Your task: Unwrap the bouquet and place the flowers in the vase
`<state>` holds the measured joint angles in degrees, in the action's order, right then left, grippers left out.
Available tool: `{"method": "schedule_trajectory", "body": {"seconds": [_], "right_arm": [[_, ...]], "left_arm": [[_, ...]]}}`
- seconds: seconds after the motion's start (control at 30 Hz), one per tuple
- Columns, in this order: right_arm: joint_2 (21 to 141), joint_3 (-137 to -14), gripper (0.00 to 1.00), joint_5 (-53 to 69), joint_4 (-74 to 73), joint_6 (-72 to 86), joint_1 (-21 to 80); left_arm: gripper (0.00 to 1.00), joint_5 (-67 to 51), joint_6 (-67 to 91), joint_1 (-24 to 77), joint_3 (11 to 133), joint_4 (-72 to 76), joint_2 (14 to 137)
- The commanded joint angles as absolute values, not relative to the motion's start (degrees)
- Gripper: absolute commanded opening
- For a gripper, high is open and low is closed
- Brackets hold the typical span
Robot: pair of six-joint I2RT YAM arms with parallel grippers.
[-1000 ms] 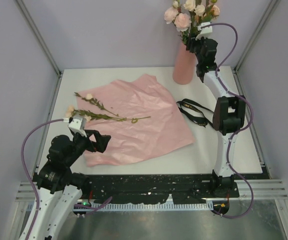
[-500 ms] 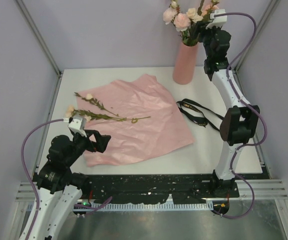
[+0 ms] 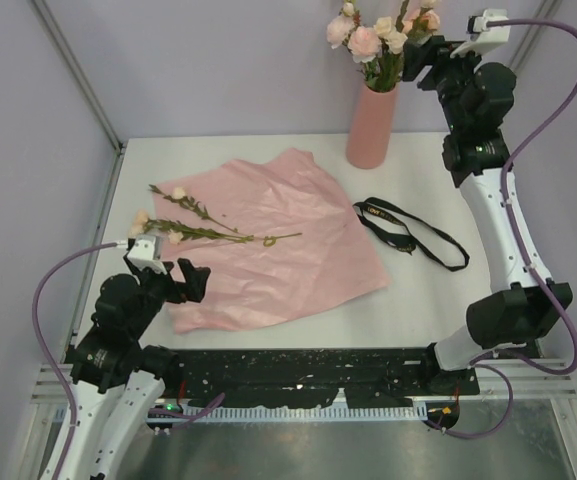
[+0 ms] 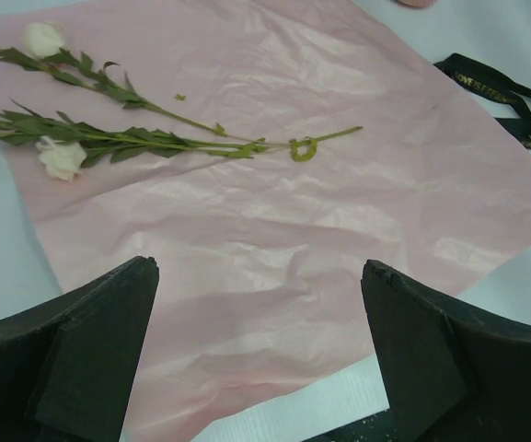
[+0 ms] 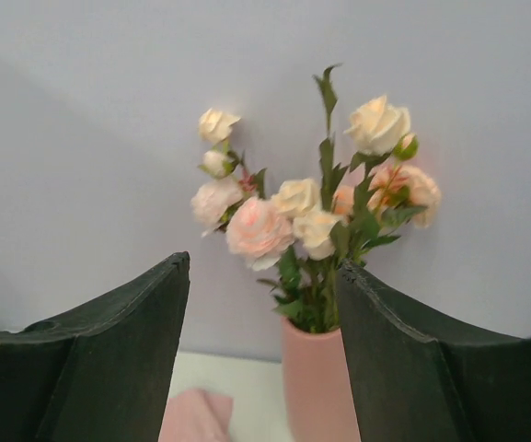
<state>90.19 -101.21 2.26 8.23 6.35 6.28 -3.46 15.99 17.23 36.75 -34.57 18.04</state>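
The salmon-pink vase (image 3: 371,127) stands at the back of the table with several pale roses, the flowers (image 3: 378,35), in it. My right gripper (image 3: 420,60) hangs high, just right of the blooms, open and empty; its wrist view faces the flowers (image 5: 288,216) and vase (image 5: 320,387) from a distance. Two more flower stems (image 3: 196,224) lie on the spread pink paper (image 3: 288,250). My left gripper (image 3: 186,283) hovers open over the paper's near left corner, well short of those stems (image 4: 136,138). No wrapped bouquet is in view.
A black gold-lettered ribbon (image 3: 408,232) lies loose on the white table (image 3: 468,300) right of the paper, also seen in the left wrist view as the ribbon (image 4: 500,92). Pale walls and metal frame posts enclose the table on three sides.
My right gripper has opened and pulled up and right, away from the vase mouth; the flowers stay in the vase. My left gripper has drawn back slightly toward the near left.
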Motion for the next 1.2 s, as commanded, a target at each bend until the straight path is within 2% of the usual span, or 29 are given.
{"method": "schedule_trajectory", "body": {"seconds": [0.0,0.17,0.3,0.43,0.67,0.93,1.17], "right_arm": [[85.35,-93.28,0.69,8.61,-2.37,12.31,10.87],[80.25,-79.39,0.73,3.27,-1.94,8.88,22.39],[84.53,-75.50,0.73,5.86,-0.35,9.67,29.78],[94.89,-82.95,0.73,8.08,-9.74,4.49,37.68],[112.47,-94.29,0.74,6.24,-17.40,0.26,43.68],[123.39,-99.31,0.73,4.75,-16.96,-1.32,45.62],[125.42,-100.63,0.72,2.72,-14.95,-2.90,46.93]], "left_arm": [[0.97,6.14,15.29,17.32,39.46,-35.95,15.65],[0.97,10.89,16.08,17.31,40.34,-37.35,14.76],[0.96,12.57,16.00,17.23,40.52,-38.06,13.89],[0.97,13.01,16.00,17.31,40.34,-38.23,12.57],[0.96,12.74,16.61,17.40,39.29,-37.35,10.02],[0.96,12.48,17.58,17.31,38.85,-37.27,9.05],[0.96,11.69,17.49,17.31,39.02,-37.44,9.93]]}}
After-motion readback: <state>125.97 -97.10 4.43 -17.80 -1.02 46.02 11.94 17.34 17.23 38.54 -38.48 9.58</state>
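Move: Behind, below and well to the left of the raised right hand lie the looped stem ends, about 11 cm back, 33 cm left and 52 cm down on the pink paper. The lower rose head is some 22 cm left of those stem ends, level with them; the upper rose head is about 21 cm left of them and 12 cm farther out. The vase stands about 18 cm ahead and 4 cm left of the right hand. From the left hand the stem ends are about 19 cm ahead, 14 cm right and 22 cm below. Leaving the filled vase, the empty right hand sweeps down nearly 50 cm and some 35 cm left, drawing back about 12, to hover over the looped stem ends; its wrist tips steeply downward and turns counter-clockwise, fingers staying open. The left hand, empty and open too, shifts about 5 cm left and slightly up, turning counter-clockwise. ##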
